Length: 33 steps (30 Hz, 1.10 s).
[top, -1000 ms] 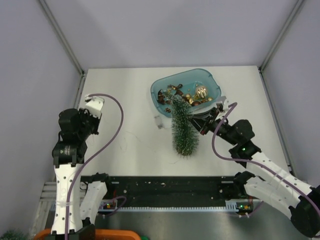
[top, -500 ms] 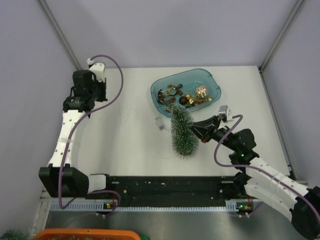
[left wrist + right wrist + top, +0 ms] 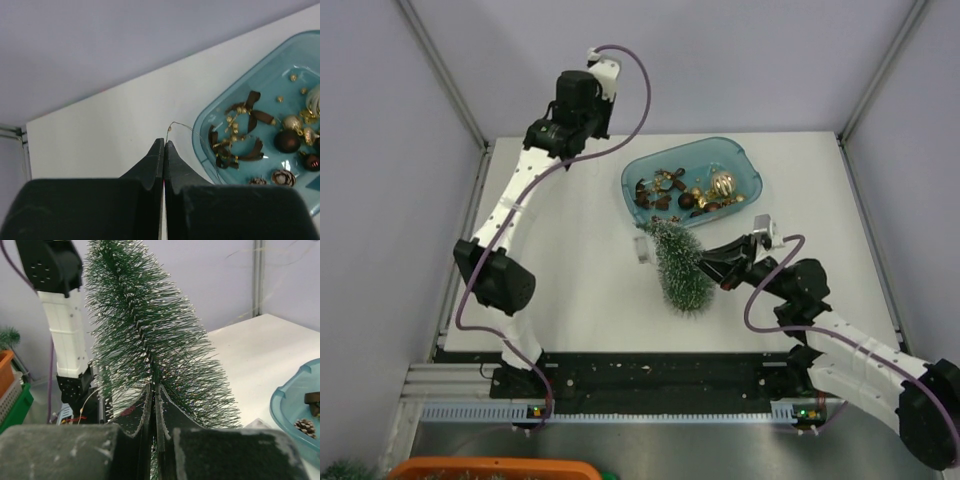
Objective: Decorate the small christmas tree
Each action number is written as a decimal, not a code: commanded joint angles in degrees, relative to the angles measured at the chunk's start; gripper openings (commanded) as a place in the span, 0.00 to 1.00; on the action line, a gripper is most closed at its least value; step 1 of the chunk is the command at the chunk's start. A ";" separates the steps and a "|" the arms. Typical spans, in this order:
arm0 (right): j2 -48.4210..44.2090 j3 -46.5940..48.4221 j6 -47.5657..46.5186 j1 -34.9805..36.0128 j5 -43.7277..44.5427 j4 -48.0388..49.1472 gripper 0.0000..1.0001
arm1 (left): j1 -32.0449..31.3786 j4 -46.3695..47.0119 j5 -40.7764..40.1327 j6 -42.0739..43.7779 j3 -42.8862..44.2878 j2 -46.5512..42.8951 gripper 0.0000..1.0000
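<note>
The small christmas tree (image 3: 680,268), dark green with frosted tips, stands steeply tilted in the middle of the table. Its tip points toward the blue tray (image 3: 748,165). My right gripper (image 3: 712,266) reaches into its bristles from the right. In the right wrist view this gripper (image 3: 154,386) is shut on the trunk of the tree (image 3: 145,325). My left gripper (image 3: 578,125) hangs high at the back, left of the tray. In its wrist view it (image 3: 164,142) is shut, with a thin wire and gold bead (image 3: 170,128) just past the tips. Whether it touches the wire I cannot tell.
The tray (image 3: 200,125) holds brown bows (image 3: 250,102), gold and brown balls, and pine cones (image 3: 282,176). A small clear piece (image 3: 641,247) lies left of the tree. An orange bin (image 3: 500,468) sits below the table's near edge. Grey walls close in the back and sides.
My left arm swung from the near left up to the back of the table beside the tray. The right gripper closed on the tree, which now stands more upright, its tip off the tray.
</note>
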 commanded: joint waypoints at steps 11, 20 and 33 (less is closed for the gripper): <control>7.12 0.26 3.36 -0.39 -9.96 12.21 0.00 | -8.93 7.60 -19.15 13.91 13.97 14.57 0.00; -5.88 -1.76 -6.22 -0.48 8.22 -3.96 0.00 | -5.51 10.67 -23.46 10.39 -4.19 0.54 0.00; -10.99 -2.47 -9.21 -0.47 18.26 -11.61 0.00 | 3.11 7.16 -19.69 8.63 -29.95 -29.09 0.00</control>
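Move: The left hand, shut on a thin strand, has the tree's middle about 29 cm back, 19 cm to its right and 5 cm below. From that hand the tray of ornaments lies some 10 cm ahead, 21 cm right and 18 cm down; the small clear packet is about 12 cm back, 9 cm right and 20 cm down. The right hand has the tree at its fingertips, its middle roughly 2 cm left and 2 cm up, level fore and aft. Still pinching the strand, the left hand loops a little farther forward and right, dipping, then doubles back in a quick sweep of about 17 cm left and 12 cm back on the tree's far-left side, rising at the end, rolled left side up and turned counter-clockwise. The right fingers keep their grip on the tree, easing slightly back and left, then forward and right while swivelling some 25 degrees clockwise. ##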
